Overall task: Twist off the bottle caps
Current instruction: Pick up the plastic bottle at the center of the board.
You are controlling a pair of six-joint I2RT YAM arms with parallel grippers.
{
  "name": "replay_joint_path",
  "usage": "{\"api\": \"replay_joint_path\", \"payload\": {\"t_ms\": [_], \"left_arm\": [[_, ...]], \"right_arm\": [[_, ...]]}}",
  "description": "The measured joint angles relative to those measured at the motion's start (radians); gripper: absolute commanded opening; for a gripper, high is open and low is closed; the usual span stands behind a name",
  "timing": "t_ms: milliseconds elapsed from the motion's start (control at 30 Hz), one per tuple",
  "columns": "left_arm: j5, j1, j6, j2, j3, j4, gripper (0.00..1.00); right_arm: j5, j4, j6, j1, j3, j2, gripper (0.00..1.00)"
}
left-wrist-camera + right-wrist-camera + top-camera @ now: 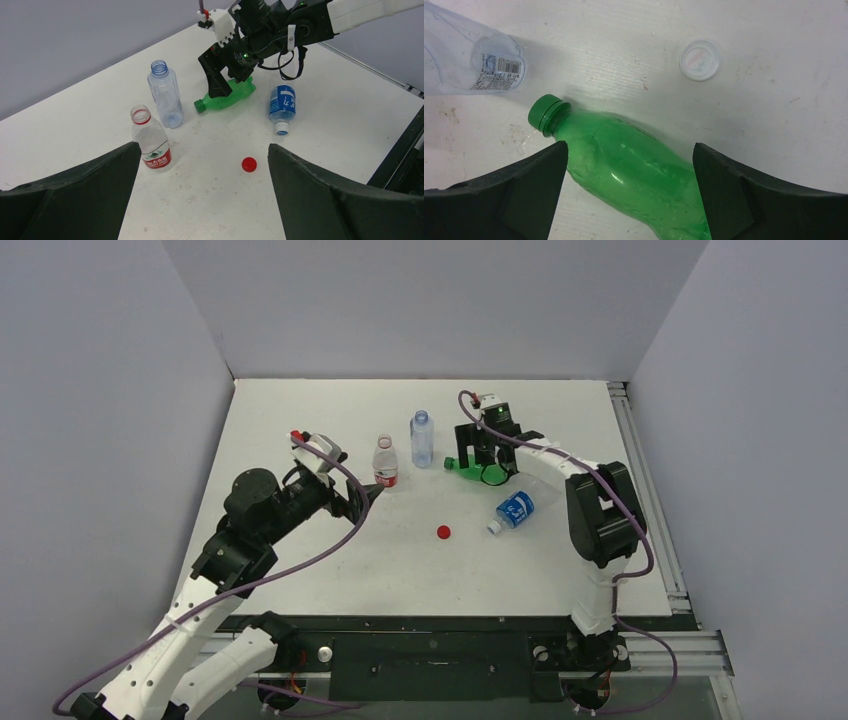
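The green bottle (634, 170) lies on its side with its green cap (543, 112) screwed on. My right gripper (629, 150) is open just above it, one finger on each side of its body, no gap showing at the right-hand one. Beside it a loose white cap (699, 60) rests on the table. The clear ribbed bottle (165, 95) and the red-labelled bottle (150, 140) stand upright with open necks. The blue-labelled bottle (283, 105) lies capped (281, 130). A red cap (249, 164) lies loose. My left gripper (202, 150) hangs open and empty, near the red-labelled bottle (385, 462).
Grey walls close the table (330, 570) at the left, back and right. A metal rail (640, 480) runs along its right edge. The right arm (600, 510) reaches over the table's right side, and purple cables trail from both arms.
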Motion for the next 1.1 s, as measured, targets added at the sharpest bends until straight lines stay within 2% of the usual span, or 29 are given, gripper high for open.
{"api": "replay_joint_path", "payload": {"t_ms": [433,567,900,1100], "left_arm": [[0.02,0.001,-0.003,0.008,0.021,-0.001,0.96],[0.024,0.001,-0.004,0.008,0.021,-0.001,0.97],[0.046,0.001,-0.014,0.01,0.021,-0.001,0.97],[0.056,0.001,-0.023,0.011,0.021,0.0,0.97]], "right_arm": [[-0.01,-0.021,-0.011,0.057,-0.022,0.014,0.9],[0.011,-0.026,0.003,0.074,-0.069,0.006,0.84],[0.035,-0.041,0.039,0.086,-0.121,-0.025,0.55],[0.039,-0.041,0.058,0.086,-0.121,-0.071,0.29]]}}
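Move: The green bottle lies on its side, its middle some 5 cm back from my right hand, 3 cm to its right and 4 cm below, cap end pointing left. The open clear bottle stands level ahead and about 10 cm left of this hand; the red-labelled one about 7 cm back and 19 cm left. The blue-labelled bottle lies about 17 cm back, 12 cm right. From my left hand the green bottle is roughly 18 cm ahead, 23 cm right, 29 cm below. I draw my open right hand back about 5.5 cm, edging 2 cm left at first and sinking some 4.5 cm until the fingers straddle the green bottle's lower body. There I close on the bottle's two sides, fingertips tipped a little steeper down, and with the grip made I start raising it, about 2.5 cm. ##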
